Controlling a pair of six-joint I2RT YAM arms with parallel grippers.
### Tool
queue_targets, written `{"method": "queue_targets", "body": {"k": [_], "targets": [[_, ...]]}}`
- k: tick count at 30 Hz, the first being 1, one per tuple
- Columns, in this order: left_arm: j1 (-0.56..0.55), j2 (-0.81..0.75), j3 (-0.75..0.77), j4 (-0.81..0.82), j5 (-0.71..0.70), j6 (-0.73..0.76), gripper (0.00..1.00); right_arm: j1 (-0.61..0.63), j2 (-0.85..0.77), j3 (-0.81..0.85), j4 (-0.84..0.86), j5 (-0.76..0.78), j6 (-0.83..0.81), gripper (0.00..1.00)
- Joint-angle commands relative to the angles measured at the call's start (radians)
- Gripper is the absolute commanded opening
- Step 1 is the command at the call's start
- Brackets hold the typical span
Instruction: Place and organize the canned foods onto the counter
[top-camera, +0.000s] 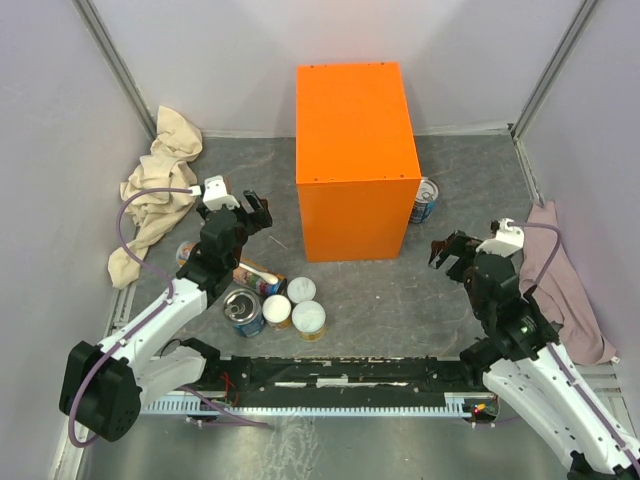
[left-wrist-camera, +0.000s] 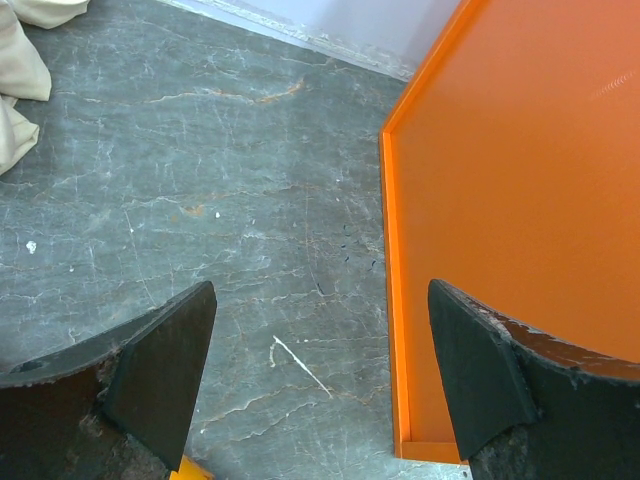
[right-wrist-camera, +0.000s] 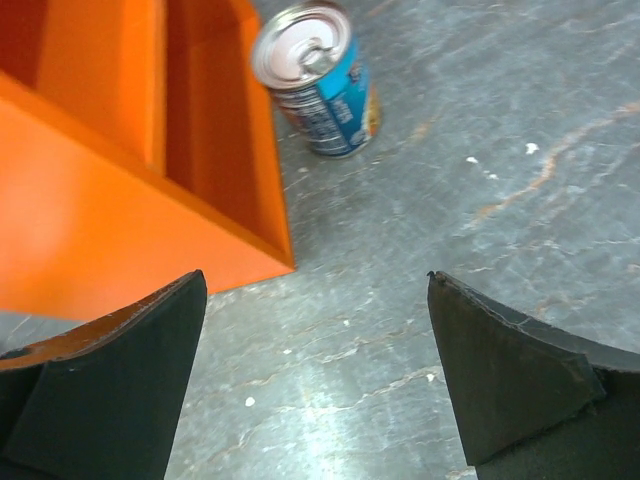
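The counter (top-camera: 355, 150) is a tall orange box at the middle back of the floor. A blue-labelled can (top-camera: 424, 200) stands at its right side and appears upright with a silver top (right-wrist-camera: 320, 80) in the right wrist view. Several cans cluster near the left arm: a blue tin (top-camera: 244, 310), three white-lidded ones (top-camera: 301, 290) (top-camera: 277, 311) (top-camera: 308, 320), one lying on its side (top-camera: 258, 275), and one half hidden (top-camera: 187, 252). My left gripper (top-camera: 255, 212) (left-wrist-camera: 320, 330) hangs open and empty beside the counter's left face (left-wrist-camera: 520, 200). My right gripper (top-camera: 450, 252) (right-wrist-camera: 316, 300) is open and empty, short of the blue can.
A beige cloth (top-camera: 155, 190) lies crumpled at the back left wall. A pink cloth (top-camera: 565, 280) lies along the right wall beside the right arm. The black rail (top-camera: 340, 375) runs along the near edge. Grey walls close in on three sides.
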Motion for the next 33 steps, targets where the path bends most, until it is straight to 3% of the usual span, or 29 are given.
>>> {"method": "queue_targets", "body": {"k": [1,9,14,19,28,33], "targets": [[-0.002,0.002,0.019,0.019,-0.006,0.024,0.93,0.018,-0.040,0.008,0.030,-0.154,-0.027,0.99],[-0.003,0.045,0.049,0.005,0.016,0.006,0.93,0.092,-0.021,-0.006,0.065,-0.306,-0.024,0.99],[-0.003,0.062,0.066,-0.010,0.020,0.007,0.93,0.248,0.060,-0.003,0.099,-0.299,-0.026,1.00],[-0.003,0.069,0.071,-0.016,0.016,0.011,0.93,0.470,0.194,0.025,0.142,-0.219,-0.059,1.00],[-0.002,0.045,0.075,-0.048,0.015,0.011,0.93,0.894,0.543,0.144,0.190,0.056,-0.145,0.99],[-0.001,0.030,0.071,-0.057,0.017,0.015,0.93,1.009,0.598,0.156,0.230,0.111,-0.128,0.99]]}}
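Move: The big white-lidded can, nearest the right hand in the group, lies about 30 cm to that hand's left, 7 cm back and 13 cm below. The small white-lidded can stands 8 cm farther out and 2 cm left of it; the yellow-rimmed one is 7 cm left of it and 2 cm farther out. The orange box's middle is some 22 cm ahead and 17 cm left of the right hand. From the left hand the big can is about 18 cm back and 10 cm right. Heading for the big white-lidded can, the empty right hand sweeps about 23 cm left and curves back some 13 cm, first nearly level, then sinking about 7 cm. It swings roughly 55 degrees counter-clockwise and rolls its left side down, fingers wide open, touching nothing. The left hand, also open, sinks about 2 cm. ##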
